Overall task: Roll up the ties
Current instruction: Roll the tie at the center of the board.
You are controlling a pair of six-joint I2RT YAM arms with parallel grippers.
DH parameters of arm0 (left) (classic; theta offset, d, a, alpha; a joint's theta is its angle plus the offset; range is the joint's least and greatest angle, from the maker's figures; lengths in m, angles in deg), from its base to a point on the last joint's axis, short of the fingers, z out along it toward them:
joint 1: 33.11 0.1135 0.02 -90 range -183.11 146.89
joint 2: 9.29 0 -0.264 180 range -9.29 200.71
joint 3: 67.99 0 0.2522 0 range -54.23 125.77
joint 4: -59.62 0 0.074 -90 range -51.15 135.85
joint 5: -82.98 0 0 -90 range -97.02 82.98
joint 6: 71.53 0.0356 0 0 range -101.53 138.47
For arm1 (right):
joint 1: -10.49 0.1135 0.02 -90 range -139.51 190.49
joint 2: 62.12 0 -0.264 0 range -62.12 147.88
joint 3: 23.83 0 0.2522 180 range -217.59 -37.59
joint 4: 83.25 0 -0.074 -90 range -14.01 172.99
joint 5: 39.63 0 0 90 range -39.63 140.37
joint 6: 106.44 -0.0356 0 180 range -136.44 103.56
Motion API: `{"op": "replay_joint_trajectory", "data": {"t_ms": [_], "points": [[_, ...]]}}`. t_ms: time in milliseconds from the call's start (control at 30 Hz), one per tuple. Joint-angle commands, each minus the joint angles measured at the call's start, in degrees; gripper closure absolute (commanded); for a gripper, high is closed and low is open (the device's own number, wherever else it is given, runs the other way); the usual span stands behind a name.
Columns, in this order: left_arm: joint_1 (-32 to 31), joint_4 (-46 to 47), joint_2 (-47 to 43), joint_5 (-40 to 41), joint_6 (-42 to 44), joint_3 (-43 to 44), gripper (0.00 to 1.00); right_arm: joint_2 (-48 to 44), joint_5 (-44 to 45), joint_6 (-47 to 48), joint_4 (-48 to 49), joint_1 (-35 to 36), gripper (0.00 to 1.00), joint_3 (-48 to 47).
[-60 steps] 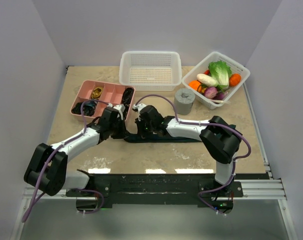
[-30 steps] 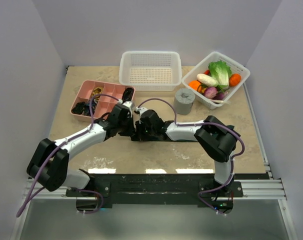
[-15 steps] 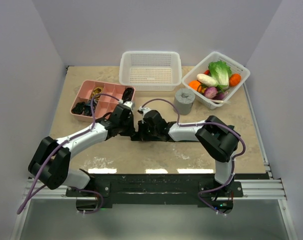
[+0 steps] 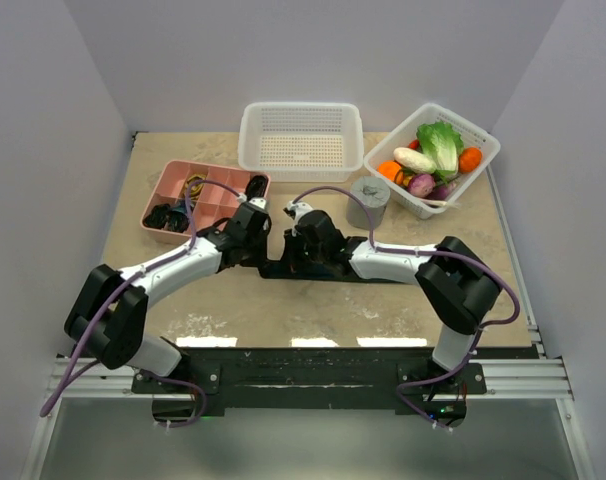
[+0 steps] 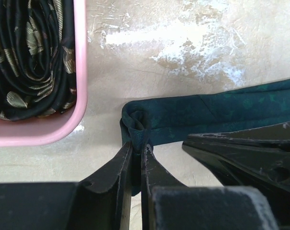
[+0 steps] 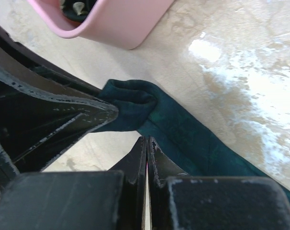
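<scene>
The tie (image 5: pixel 217 110) is a dark teal-green band lying flat on the table, with its left end curled into a small roll (image 5: pixel 137 120). My left gripper (image 5: pixel 137 145) is shut on that rolled end, with fabric pinched between its fingers. In the top view the tie (image 4: pixel 275 268) runs rightward under the right arm, and the left gripper (image 4: pixel 264 258) meets it from the left. My right gripper (image 6: pixel 147 139) is shut with nothing in it, its tips at the tie's (image 6: pixel 193 139) near edge just beside the roll (image 6: pixel 130 101). Both grippers (image 4: pixel 291 260) sit close together.
A pink compartment tray (image 4: pixel 159 187) holding rolled dark ties (image 5: pixel 30 57) lies just left of the roll, its rim (image 5: pixel 81 72) close by. Behind stand a white basket (image 4: pixel 301 172), a grey cylinder (image 4: pixel 368 203) and a vegetable basket (image 4: pixel 480 166).
Both grippers have shifted a little to the right and farther back along the tie. The tie's left end has followed them, and the right arm's elbow has swung out to the right.
</scene>
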Motion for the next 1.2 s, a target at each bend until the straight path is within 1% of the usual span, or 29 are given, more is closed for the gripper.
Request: {"op": "replay_joint_trajectory", "data": {"t_ms": [0,333,633,800,933,1167], "points": [[-1.46,-2.05,2.07,3.99,-1.36,4.60,1.00,-1.95,2.94,2.60,-2.96,-0.39,1.00,-1.18],[-5.42,-7.24,8.40,11.29,-2.42,10.66,1.00,-2.30,4.61,3.05,-4.28,-1.45,1.00,-0.30],[-7.44,-9.70,12.71,13.93,-2.94,15.32,1.00,-4.85,6.20,4.54,-6.74,-5.84,1.00,1.11],[-8.23,-11.99,16.57,14.54,-2.33,19.10,1.00,-4.94,6.20,4.45,-8.06,-7.33,1.00,2.42],[-9.19,-13.84,19.39,16.39,-2.42,22.17,1.00,-4.15,6.20,4.45,-7.45,-7.95,1.00,3.30],[-9.72,-14.63,18.43,16.91,-2.33,23.06,1.00,0.50,4.53,5.59,-8.76,-7.95,1.00,2.34]]}}
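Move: Still pinched in the left fingers, the tie's rolled end is due to go over the flat strip, about 6 cm to that hand's right, 1 cm ahead and 4 cm lower. The pink tray lies some 13 cm ahead and 12 cm left of it. From the shut right hand, the strip's next spot is about 8 cm right, 2 cm ahead, 4 cm down; the rolled end is 6 cm left, 1 cm ahead and 2 cm lower, the grey roll 14 cm ahead and 16 cm right. Keeping its pinch on the rolled end, the left hand carries it about 4 cm right along the strip, also forward and slightly down, tipping its left side up nearly 20 degrees. The right hand, fingers still shut, travels some 8 cm right ahead of it and a little forward, then sinks about 3 cm close over the flat strip; contact there can't be made out. ##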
